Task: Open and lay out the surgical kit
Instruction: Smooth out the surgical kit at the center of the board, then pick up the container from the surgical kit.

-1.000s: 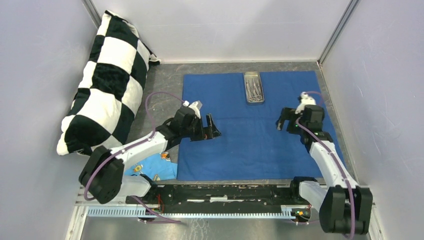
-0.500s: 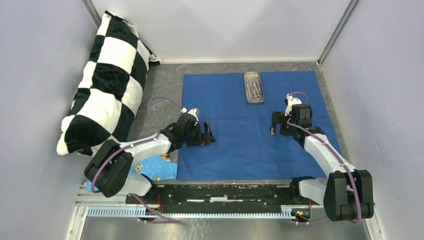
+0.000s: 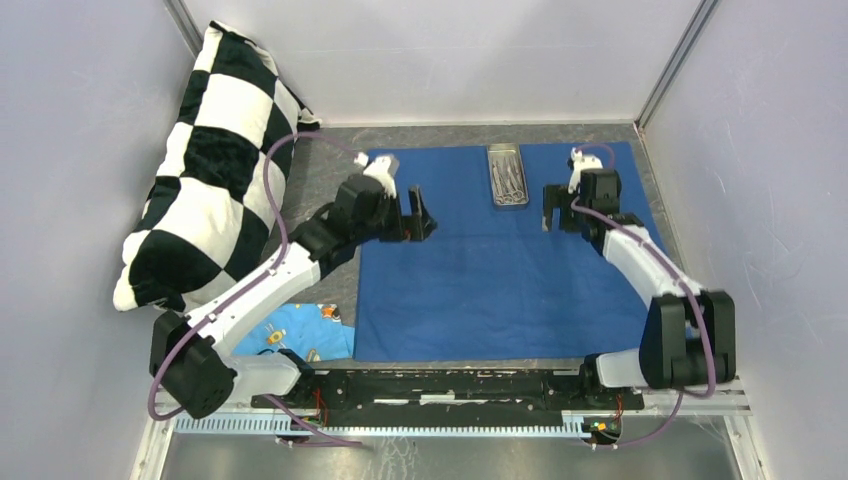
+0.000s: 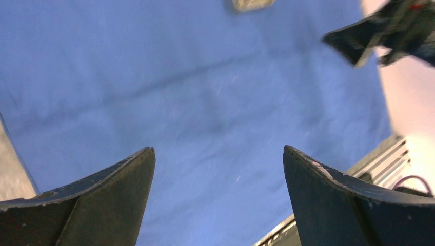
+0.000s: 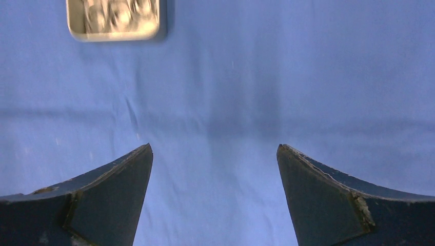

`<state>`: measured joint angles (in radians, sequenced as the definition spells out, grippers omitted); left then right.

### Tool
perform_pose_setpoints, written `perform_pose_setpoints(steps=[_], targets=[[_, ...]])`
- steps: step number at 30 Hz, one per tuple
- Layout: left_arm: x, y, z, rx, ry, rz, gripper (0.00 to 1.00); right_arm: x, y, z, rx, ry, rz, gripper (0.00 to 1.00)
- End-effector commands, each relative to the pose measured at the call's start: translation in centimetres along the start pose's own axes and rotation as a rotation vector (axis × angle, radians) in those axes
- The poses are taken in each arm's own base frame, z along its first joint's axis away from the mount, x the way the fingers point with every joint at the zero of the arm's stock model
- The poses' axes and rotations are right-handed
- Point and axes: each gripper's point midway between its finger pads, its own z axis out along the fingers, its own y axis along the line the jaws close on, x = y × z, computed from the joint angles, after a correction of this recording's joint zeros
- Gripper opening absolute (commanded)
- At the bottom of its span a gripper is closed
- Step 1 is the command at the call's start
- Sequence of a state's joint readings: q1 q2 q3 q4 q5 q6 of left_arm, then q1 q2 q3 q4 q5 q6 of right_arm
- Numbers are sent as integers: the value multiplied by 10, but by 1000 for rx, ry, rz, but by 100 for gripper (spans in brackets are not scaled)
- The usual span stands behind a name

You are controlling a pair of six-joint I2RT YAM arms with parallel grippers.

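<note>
The surgical kit's dark blue cloth (image 3: 500, 280) lies spread flat on the table. Its small steel tray (image 3: 507, 174) sits at the cloth's far edge, with thin silver instruments (image 3: 509, 180) inside it. My left gripper (image 3: 421, 213) hovers open over the cloth, left of the tray, holding nothing. My right gripper (image 3: 551, 209) hovers open just right of the tray, also holding nothing. The left wrist view shows the left gripper (image 4: 218, 148) over bare cloth (image 4: 205, 92). The right wrist view shows the right gripper (image 5: 215, 145) over cloth (image 5: 267, 77), with the tray (image 5: 114, 19) ahead on the left.
A black-and-white checkered pillow (image 3: 215, 160) leans against the left wall. A light blue patterned scrap (image 3: 290, 335) lies at the cloth's near-left corner. Walls close in the far and right sides. The arms' base rail (image 3: 450, 385) runs along the near edge.
Both arms have reached away from the bases toward the far side. The left gripper moved up the cloth's left part, and the right gripper moved up beside the tray. Both stayed open.
</note>
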<state>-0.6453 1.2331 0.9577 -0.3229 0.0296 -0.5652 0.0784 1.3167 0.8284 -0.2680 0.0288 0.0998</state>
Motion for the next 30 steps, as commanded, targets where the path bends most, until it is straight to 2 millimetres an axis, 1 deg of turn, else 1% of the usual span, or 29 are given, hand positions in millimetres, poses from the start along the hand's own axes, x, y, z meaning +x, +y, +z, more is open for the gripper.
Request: perform_pose_setpoints(steps=[1,2,3,4,5,8,9,10,11,12,14,15,16,17,19,22,25,27,30], targets=[[-56,-21,-8,6,-98,134,100,-69,5,27,-7,-153,56,98],[-68,-25,-8,5,-127,136,100,-75,9,36,-21,-167,86,97],[-78,-29,-7,11,-154,142,100,-86,14,44,-42,-190,120,93],[-87,-33,-5,14,-179,145,100,-93,20,56,-64,-194,153,89],[-96,-38,-3,20,-201,149,100,-107,28,64,-99,-217,174,86],[-113,-45,10,15,-209,178,100,-127,46,101,-115,-196,182,79],[-117,-46,13,9,-207,187,100,-126,50,115,-101,-165,174,78],[-119,-46,17,6,-208,201,100,-134,53,123,-89,-164,161,77],[-120,-46,21,2,-206,214,100,-135,56,134,-69,-155,145,77],[-118,-44,27,1,-198,230,100,-142,58,139,-44,-159,131,76],[-108,-38,38,-4,-165,265,100,-145,60,152,5,-140,72,73],[-96,-29,46,-20,-132,262,100,-145,59,159,51,-126,31,72],[-89,-24,50,-24,-94,228,99,-144,54,162,104,-114,6,71],[-83,-25,52,10,-55,202,99,-141,52,167,134,-100,-12,70],[-75,-34,52,83,-21,172,97,-136,48,174,154,-86,-20,67],[-72,-43,43,147,-24,149,97,-133,50,182,153,-78,-25,61],[-70,-41,39,147,-30,153,98,-128,50,189,150,-68,-41,51],[-70,-41,38,143,-28,157,98,-121,49,195,155,-50,-48,43],[-69,-43,37,155,-23,156,98,-116,54,203,135,-28,-62,35]])
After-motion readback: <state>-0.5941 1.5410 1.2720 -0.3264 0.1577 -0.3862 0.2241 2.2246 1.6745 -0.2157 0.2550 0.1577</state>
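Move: The instrument tray's middle lies about 20 cm ahead of the right hand, 10 cm to its left and some 8 cm below; the hand is empty and wide open. The cross crease in the blue cloth runs about 3 cm ahead of that hand, and the cloth's far right corner is about 31 cm ahead and 16 cm to its right. From the left hand the tray is some 25 cm ahead, 18 cm to the right and 16 cm below. The right hand sweeps about 21 cm forward and 6–7 cm left over the cloth to the tray's right-hand wall, its fingers already closing on the way, then sinks some 4 cm with the gap less than half open, the left finger over the instruments and the right one outside the wall, no grip yet visible. Meanwhile the left hand, still empty and wide open, rises some 8 cm while swinging forward and to its right, then sinks most of that again and eases slightly back, ending about 7 cm farther out and 4 cm farther right, nearer the tray. ##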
